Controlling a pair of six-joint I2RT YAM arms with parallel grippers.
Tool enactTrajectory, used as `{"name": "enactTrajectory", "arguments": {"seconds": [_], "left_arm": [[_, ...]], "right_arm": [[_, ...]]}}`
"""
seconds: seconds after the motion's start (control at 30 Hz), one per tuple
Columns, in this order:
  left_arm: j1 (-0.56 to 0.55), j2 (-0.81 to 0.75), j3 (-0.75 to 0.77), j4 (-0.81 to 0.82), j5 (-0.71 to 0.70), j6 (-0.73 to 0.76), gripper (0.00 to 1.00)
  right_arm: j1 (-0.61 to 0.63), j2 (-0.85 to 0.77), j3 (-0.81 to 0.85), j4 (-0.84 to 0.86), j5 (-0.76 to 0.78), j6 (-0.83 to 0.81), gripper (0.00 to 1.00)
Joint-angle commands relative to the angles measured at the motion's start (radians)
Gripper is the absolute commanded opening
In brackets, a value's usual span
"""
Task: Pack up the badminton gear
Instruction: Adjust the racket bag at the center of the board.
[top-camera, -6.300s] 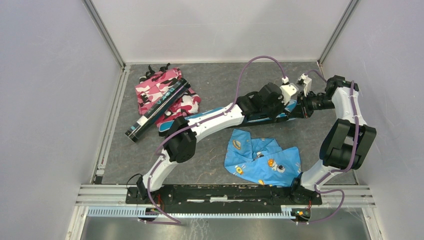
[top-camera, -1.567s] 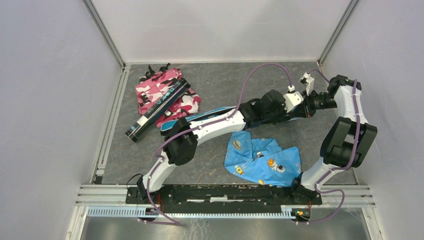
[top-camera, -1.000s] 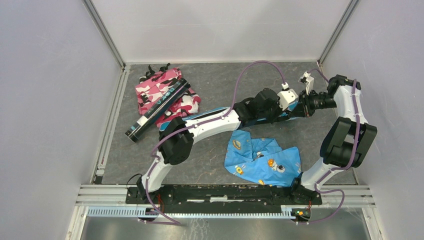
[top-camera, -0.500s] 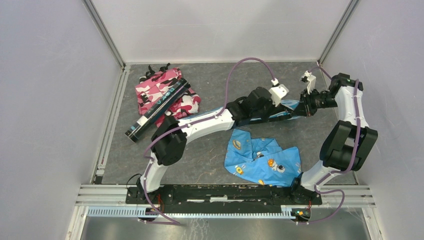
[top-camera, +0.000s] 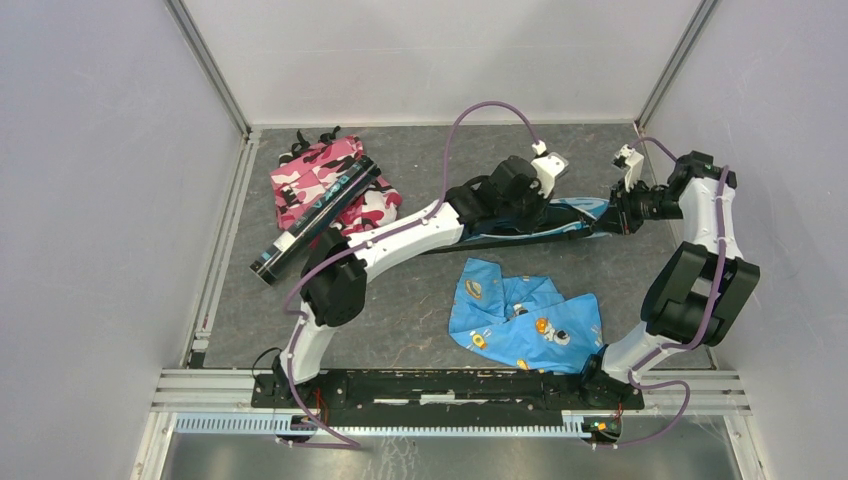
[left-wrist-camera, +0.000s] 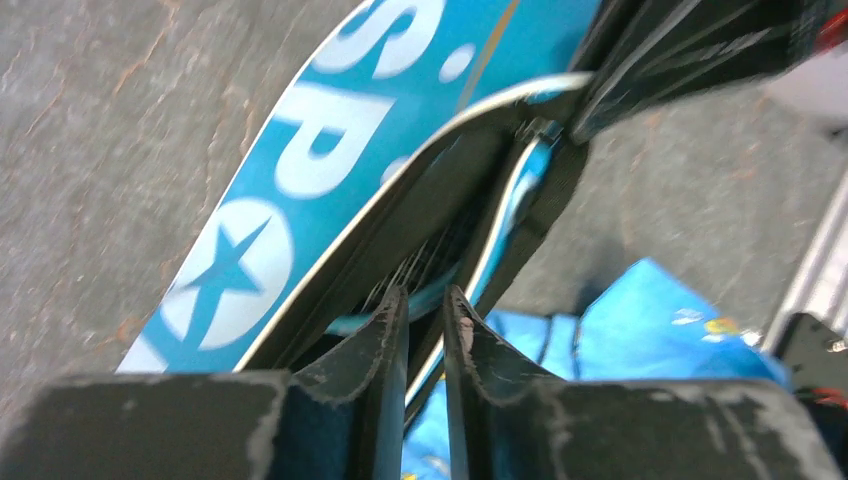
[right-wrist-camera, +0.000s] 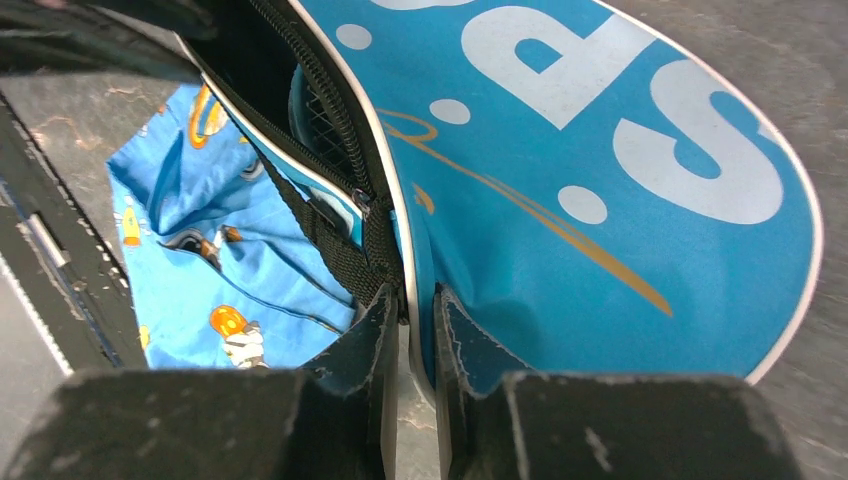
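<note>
The blue "SPORT" cover (top-camera: 578, 210) lies across the back of the table with its side unzipped. A light-blue racquet (left-wrist-camera: 503, 212) shows inside the gap, its strings visible. My left gripper (left-wrist-camera: 422, 296) hovers at the cover's open side, its jaws a narrow gap apart with nothing pinched between them. My right gripper (right-wrist-camera: 410, 296) is shut on the white-piped edge of the cover (right-wrist-camera: 600, 150) at its rounded right end (top-camera: 612, 218). The black tube (top-camera: 315, 220) lies at the back left. Shuttlecocks are not in view.
The tube rests on a pink camouflage bag (top-camera: 320, 175). A blue cartoon-print cloth (top-camera: 525, 320) is crumpled on the near side of the cover, between the arms. Grey walls and aluminium rails close the table on three sides.
My left gripper has slid left along the cover, away from the right gripper, and its jaws have parted from shut. The right gripper has shifted slightly right, still holding the cover's end.
</note>
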Motion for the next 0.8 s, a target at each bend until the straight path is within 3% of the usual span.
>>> {"name": "enactTrajectory", "arguments": {"seconds": [0.0, 0.33, 0.77], "left_arm": [[-0.052, 0.016, 0.102, -0.027, 0.012, -0.121, 0.3], [-0.136, 0.007, 0.095, -0.062, -0.251, -0.258, 0.42], [-0.178, 0.061, 0.11, -0.013, -0.39, -0.127, 0.41]], "right_arm": [[-0.002, -0.027, -0.056, -0.069, -0.166, -0.055, 0.0], [-0.004, -0.107, -0.187, -0.004, -0.271, 0.032, 0.0], [-0.005, -0.114, -0.165, -0.072, -0.196, -0.11, 0.0]]}}
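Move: The zipper end of the racket bag, with its strap, lies about 7 cm to the left hand's right, some 2 cm back and 4 cm below. The bag edge already pinched by the right fingers is about 10 cm to the left hand's right, 2 cm back and 3 cm lower; the blue cloth pouch is roughly 19 cm back, 6 cm left and 15 cm below. From the right hand, the zipper end sits some 3 cm left, level ahead and 1 cm below. Back about 5 cm and some 3 cm right, the left hand hops up about 3 cm and settles down again while closing in on the zipper end beside the right fingers; its fingers open wider and it turns about 10 degrees counter-clockwise. The right hand keeps its pinch on the bag edge and carries it roughly 3 cm back and as far left, towards the left hand, rolling its left side up about 10 degrees. ##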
